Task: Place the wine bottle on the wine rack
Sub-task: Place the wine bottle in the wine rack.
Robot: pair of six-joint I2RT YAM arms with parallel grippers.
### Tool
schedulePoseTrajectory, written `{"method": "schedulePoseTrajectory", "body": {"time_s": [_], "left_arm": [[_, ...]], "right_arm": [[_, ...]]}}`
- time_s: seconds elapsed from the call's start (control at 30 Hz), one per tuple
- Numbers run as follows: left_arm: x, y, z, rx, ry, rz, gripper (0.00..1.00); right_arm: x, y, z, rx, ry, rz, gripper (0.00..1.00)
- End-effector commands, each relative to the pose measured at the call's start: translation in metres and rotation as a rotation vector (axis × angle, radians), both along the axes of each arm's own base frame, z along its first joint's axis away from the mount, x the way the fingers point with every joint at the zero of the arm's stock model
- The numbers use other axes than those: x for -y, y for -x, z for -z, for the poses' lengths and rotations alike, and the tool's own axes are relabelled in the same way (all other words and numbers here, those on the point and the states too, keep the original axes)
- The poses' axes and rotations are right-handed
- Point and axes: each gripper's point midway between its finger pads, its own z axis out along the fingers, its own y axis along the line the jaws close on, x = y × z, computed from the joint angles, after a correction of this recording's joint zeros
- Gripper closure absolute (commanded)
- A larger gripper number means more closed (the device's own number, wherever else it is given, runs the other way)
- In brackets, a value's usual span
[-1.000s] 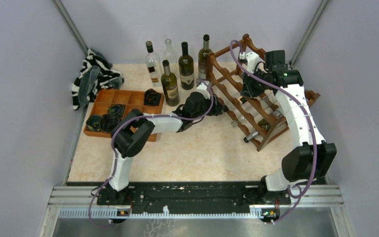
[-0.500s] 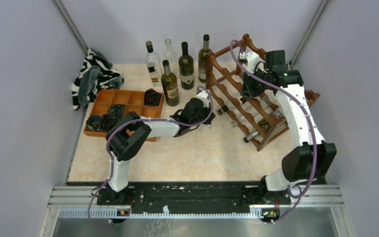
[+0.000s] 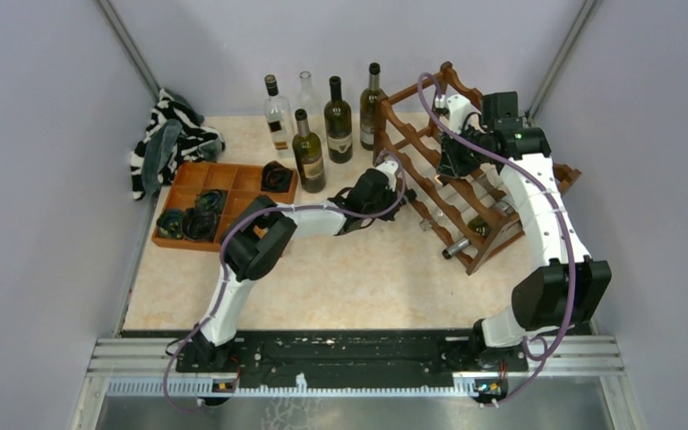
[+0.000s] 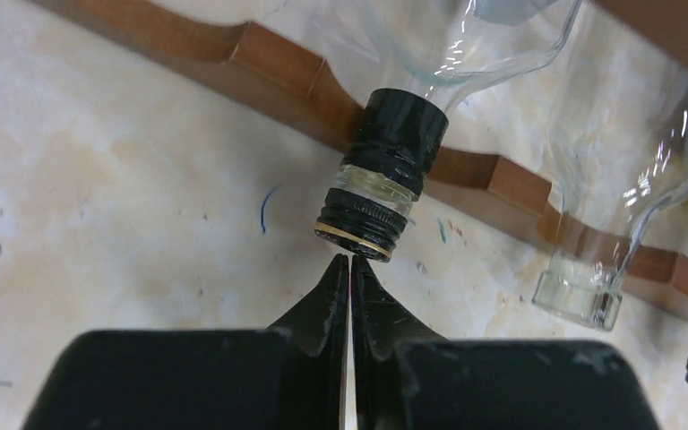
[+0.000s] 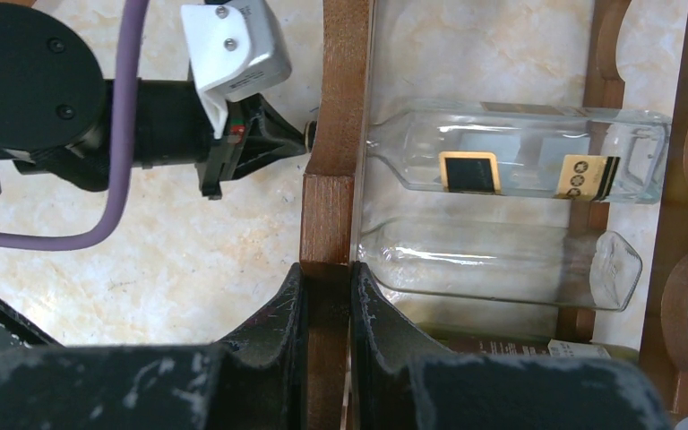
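Note:
A clear wine bottle [image 5: 520,166] with black and gold labels lies on its side in the dark reddish-brown wine rack [image 3: 448,193]. Its black-banded neck [image 4: 385,170] sticks out over a scalloped rail [image 4: 269,67]. My left gripper [image 4: 351,260] is shut with nothing in it, and its tips touch the rim of the bottle's mouth. In the top view the left gripper [image 3: 398,197] sits at the rack's front left side. My right gripper [image 5: 325,287] is shut on a wooden rail of the rack, high on the frame [image 3: 453,167].
Two more bottles lie in the rack, one clear [image 5: 502,260]. Several upright bottles [image 3: 309,152] stand at the back, left of the rack. An orange-brown compartment tray [image 3: 233,176] holds dark bundles, and a striped cloth [image 3: 170,139] lies at the far left.
The left gripper closed from partly open. Its arm drew back from the rack, then came forward to the bottle's mouth. The right arm stayed on the rack rail.

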Motion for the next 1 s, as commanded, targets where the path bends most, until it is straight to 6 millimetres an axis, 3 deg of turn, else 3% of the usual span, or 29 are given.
{"method": "schedulePoseTrajectory", "body": {"time_s": [0.0, 0.27, 0.37, 0.47, 0.6, 0.8, 0.97], "left_arm": [[0.015, -0.017, -0.011, 0.058, -0.009, 0.018, 0.93], [0.023, -0.023, -0.012, 0.06, -0.013, 0.051, 0.92], [0.016, -0.014, -0.01, 0.041, -0.006, 0.049, 0.85], [0.005, 0.0, -0.017, 0.036, 0.025, 0.048, 0.73], [-0.002, 0.026, -0.042, 0.039, 0.097, 0.117, 0.64], [-0.009, 0.073, -0.078, 0.06, 0.158, 0.317, 0.59], [-0.032, 0.112, -0.112, 0.109, 0.18, 0.432, 0.53]], "right_arm": [[-0.025, 0.008, -0.026, 0.061, -0.117, -0.081, 0.96], [-0.025, 0.008, -0.025, 0.059, -0.116, -0.079, 0.95], [-0.025, 0.008, -0.025, 0.06, -0.115, -0.079, 0.95], [-0.025, 0.008, -0.025, 0.06, -0.116, -0.081, 0.95], [-0.025, 0.007, -0.026, 0.065, -0.115, -0.081, 0.95], [-0.019, 0.005, -0.031, 0.09, -0.077, -0.078, 0.94], [-0.01, 0.004, -0.035, 0.116, -0.017, -0.069, 0.91]]}}
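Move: The left hand's nearly shut fingertips are at the cap of the wine bottle lying in the rack's bottom row; its middle is about 9 cm ahead and 11 cm right, roughly level. A second clear bottle in the rack lies about 3 cm ahead and 16 cm right; the nearest standing green bottle is 7 cm ahead and 21 cm left, its middle some 10 cm higher. From the right hand, the first bottle is roughly 13 cm ahead, 3 cm right and 20 cm below. Left fingertips push the cap about 2 cm forward-right, then back away about 10 cm, rising and opening partway. ##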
